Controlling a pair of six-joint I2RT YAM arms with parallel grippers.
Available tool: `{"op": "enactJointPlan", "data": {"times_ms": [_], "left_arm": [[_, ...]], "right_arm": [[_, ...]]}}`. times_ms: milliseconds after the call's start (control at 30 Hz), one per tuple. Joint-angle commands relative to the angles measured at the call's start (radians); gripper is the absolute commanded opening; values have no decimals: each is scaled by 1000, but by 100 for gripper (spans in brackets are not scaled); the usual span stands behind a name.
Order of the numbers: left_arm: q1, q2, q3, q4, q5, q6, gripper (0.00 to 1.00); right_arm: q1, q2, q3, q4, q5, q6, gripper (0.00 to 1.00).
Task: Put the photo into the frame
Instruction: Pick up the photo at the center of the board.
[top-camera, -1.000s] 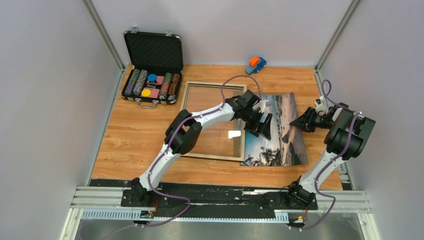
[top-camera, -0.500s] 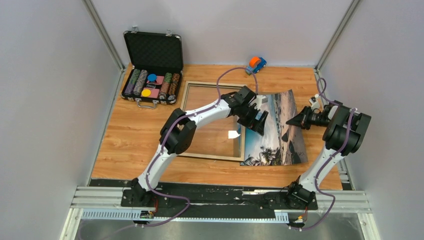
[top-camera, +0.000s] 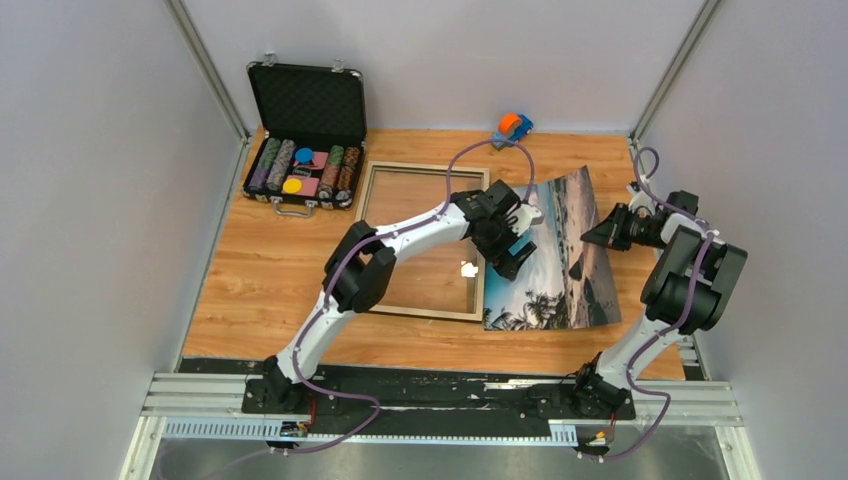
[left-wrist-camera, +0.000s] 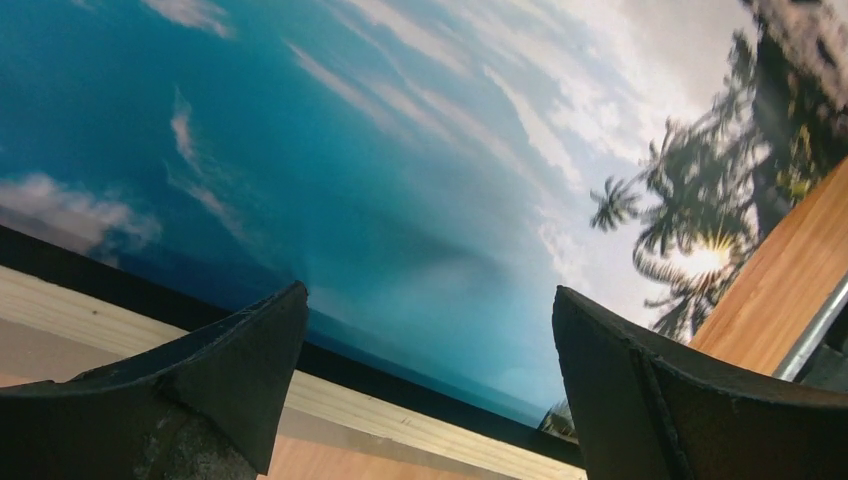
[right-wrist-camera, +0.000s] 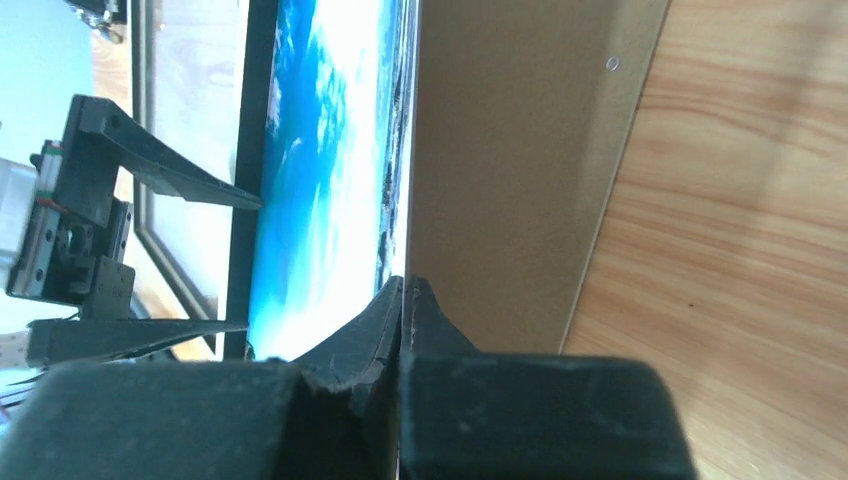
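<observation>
The photo (top-camera: 550, 270), a glossy beach print, lies right of the frame (top-camera: 372, 210). Its right edge is raised off the table and its left edge rests by the frame's right rail. My right gripper (top-camera: 588, 237) is shut on that raised edge. The right wrist view shows the photo (right-wrist-camera: 320, 170) nearly edge-on in my right gripper (right-wrist-camera: 402, 285). My left gripper (top-camera: 503, 262) hangs open over the photo's left edge. In the left wrist view the photo (left-wrist-camera: 400, 150) fills the picture beyond my open left gripper (left-wrist-camera: 430, 340). Below it runs the frame's pale rail (left-wrist-camera: 400, 420).
A brown backing board (right-wrist-camera: 520, 150) lies on the table under the lifted photo. An open black chip case (top-camera: 305, 130) stands at the back left and a toy car (top-camera: 511, 128) at the back wall. Grey walls close in on both sides.
My right gripper has shut on the photo's right edge and raised it, so the print now tilts up. My left gripper has shifted slightly left, toward the frame's right rail, still open.
</observation>
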Motion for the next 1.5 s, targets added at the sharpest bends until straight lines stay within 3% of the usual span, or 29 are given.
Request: {"op": "enactJointPlan", "data": {"times_ms": [0, 333, 567, 867, 1200, 1467], "left_arm": [[-30, 15, 41, -58, -50, 99, 100], [-31, -22, 14, -73, -75, 80, 100], [-2, -65, 45, -47, 31, -77, 100], [69, -90, 202, 10, 192, -437, 100], [195, -143, 133, 237, 339, -906, 100], [240, -196, 80, 322, 380, -1026, 100]], "right_arm": [[3, -89, -8, 83, 55, -36, 0], [16, -159, -28, 75, 35, -12, 0], [33, -246, -36, 56, 34, 16, 0], [164, -406, -59, 77, 254, 113, 0], [427, -520, -68, 87, 569, 176, 0], [645, -532, -43, 88, 783, 178, 0]]}}
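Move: The photo's middle is about 5 cm to the right of the open left hand, 3 cm ahead and just below it. The frame's middle lies some 20 cm to its left and 4 cm ahead, and the toy truck is roughly 30 cm straight ahead. The right hand already pinches the photo's right edge, with the photo's middle about 6 cm to its left, 1 cm back and 3 cm lower. The frame's middle is around 33 cm to its left, level with it. The right hand keeps its shut pinch on the photo's right edge, lifts it about 9 cm and then carries it some 11 cm left towards the frame, the wrist turning so the fingers point more forward. The left hand, wide open, first settles about 1 cm down and back, seeming to press on the photo beside the frame's right rail, then comes free and rises about 17 cm while going 8 cm forward towards the photo's far edge, its fingers swinging flatter to point right. ##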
